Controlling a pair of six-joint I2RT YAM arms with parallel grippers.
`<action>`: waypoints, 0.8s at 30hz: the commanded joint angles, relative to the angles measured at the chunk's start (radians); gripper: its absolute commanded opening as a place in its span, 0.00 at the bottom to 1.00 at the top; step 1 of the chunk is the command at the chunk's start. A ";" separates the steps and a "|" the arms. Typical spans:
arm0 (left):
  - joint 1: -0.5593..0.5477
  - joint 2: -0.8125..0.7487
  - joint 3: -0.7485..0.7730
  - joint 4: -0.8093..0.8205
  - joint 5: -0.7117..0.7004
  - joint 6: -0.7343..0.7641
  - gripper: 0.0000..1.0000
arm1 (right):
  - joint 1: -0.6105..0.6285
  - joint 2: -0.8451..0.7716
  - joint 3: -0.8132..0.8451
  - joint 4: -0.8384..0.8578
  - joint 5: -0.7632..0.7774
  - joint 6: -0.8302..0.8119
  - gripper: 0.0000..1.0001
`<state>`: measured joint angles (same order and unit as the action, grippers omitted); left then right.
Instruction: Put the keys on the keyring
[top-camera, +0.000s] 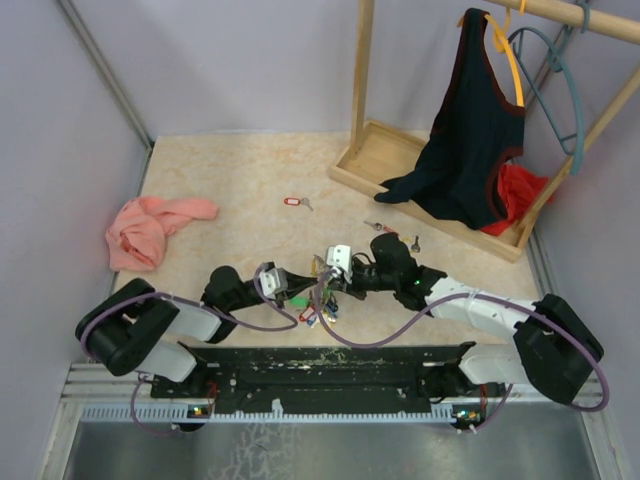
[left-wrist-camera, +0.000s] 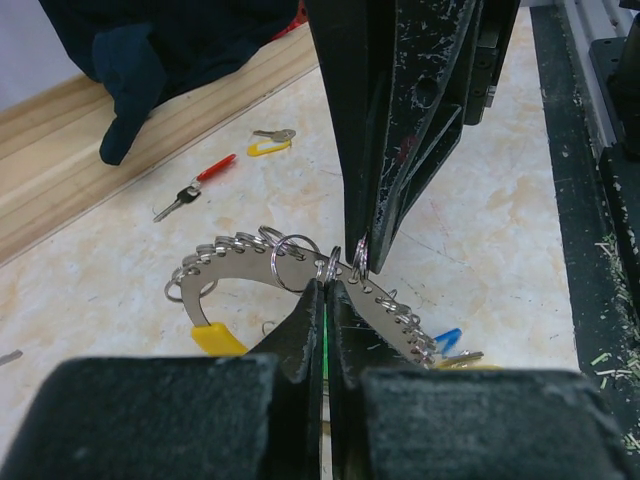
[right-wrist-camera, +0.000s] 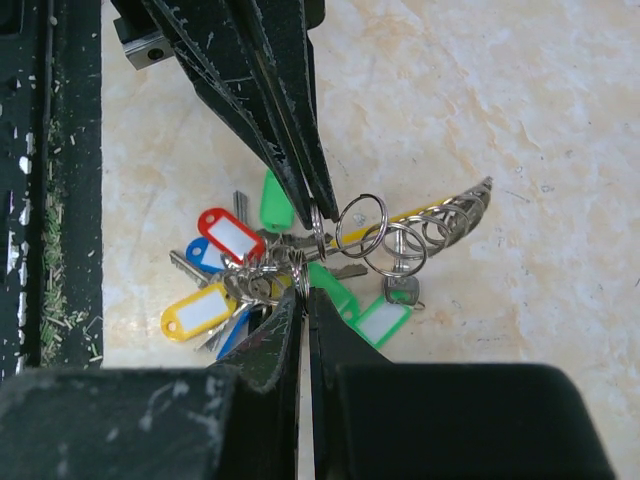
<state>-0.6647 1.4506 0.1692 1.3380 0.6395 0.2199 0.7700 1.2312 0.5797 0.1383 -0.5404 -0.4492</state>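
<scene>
The keyring (left-wrist-camera: 245, 262) is a curved silvery band carrying small split rings, lifted just above the table. My left gripper (left-wrist-camera: 326, 282) is shut at its middle, a green sliver showing between the fingers, and a green-tagged key (right-wrist-camera: 276, 200) sits at its fingertips (right-wrist-camera: 318, 205). My right gripper (right-wrist-camera: 304, 290) comes in from the opposite side and is shut on the keyring beside the bunch. Red (right-wrist-camera: 229, 234), yellow (right-wrist-camera: 196, 311), blue and green (right-wrist-camera: 378, 322) tagged keys hang from it. Loose keys lie farther out: a red one (left-wrist-camera: 213, 168), a yellow one (left-wrist-camera: 266, 147), a red-tagged one (top-camera: 292, 201).
A pink cloth (top-camera: 150, 228) lies at the left. A wooden rack base (top-camera: 372, 158) stands at the back right with a dark garment (top-camera: 470, 140), a red cloth (top-camera: 515, 195) and a teal hanger (top-camera: 562, 95). A black rail (top-camera: 330, 365) runs along the near edge.
</scene>
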 joint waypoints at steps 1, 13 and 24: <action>0.010 -0.014 -0.005 0.029 -0.022 -0.042 0.00 | 0.005 -0.042 -0.012 0.092 -0.019 0.038 0.00; 0.010 -0.051 -0.029 0.012 -0.222 -0.251 0.27 | 0.006 -0.051 -0.021 0.169 -0.026 0.044 0.00; 0.008 -0.078 -0.069 0.043 0.069 -0.174 0.26 | 0.006 -0.039 -0.020 0.171 -0.028 0.041 0.00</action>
<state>-0.6582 1.3418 0.1123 1.3170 0.5510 0.0238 0.7704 1.2129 0.5476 0.2249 -0.5411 -0.4156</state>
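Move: Both hands already pinch small metal loops on the keyring, whose middle lies about 1 cm ahead, 1 cm right and 3 cm below the left hand, and some 2 cm ahead, 2 cm left and 2 cm below the right. From the left hand, the yellow tag is roughly 4 cm ahead, straight out and 3 cm down. The green tag is 5 cm back and 4 left, the red one 7 back and 2 left, both some 6 cm below. The left fingers let go of their loop, opening about a quarter of their range. As they open, the left hand drifts forward and left by about 1.5 cm each, rolling some 10 degrees, forward side down, then draws back about 2 cm, ending left of and slightly above its start, clear of the keyring. The right hand keeps its pinch on the loops and rises roughly 1 cm. ##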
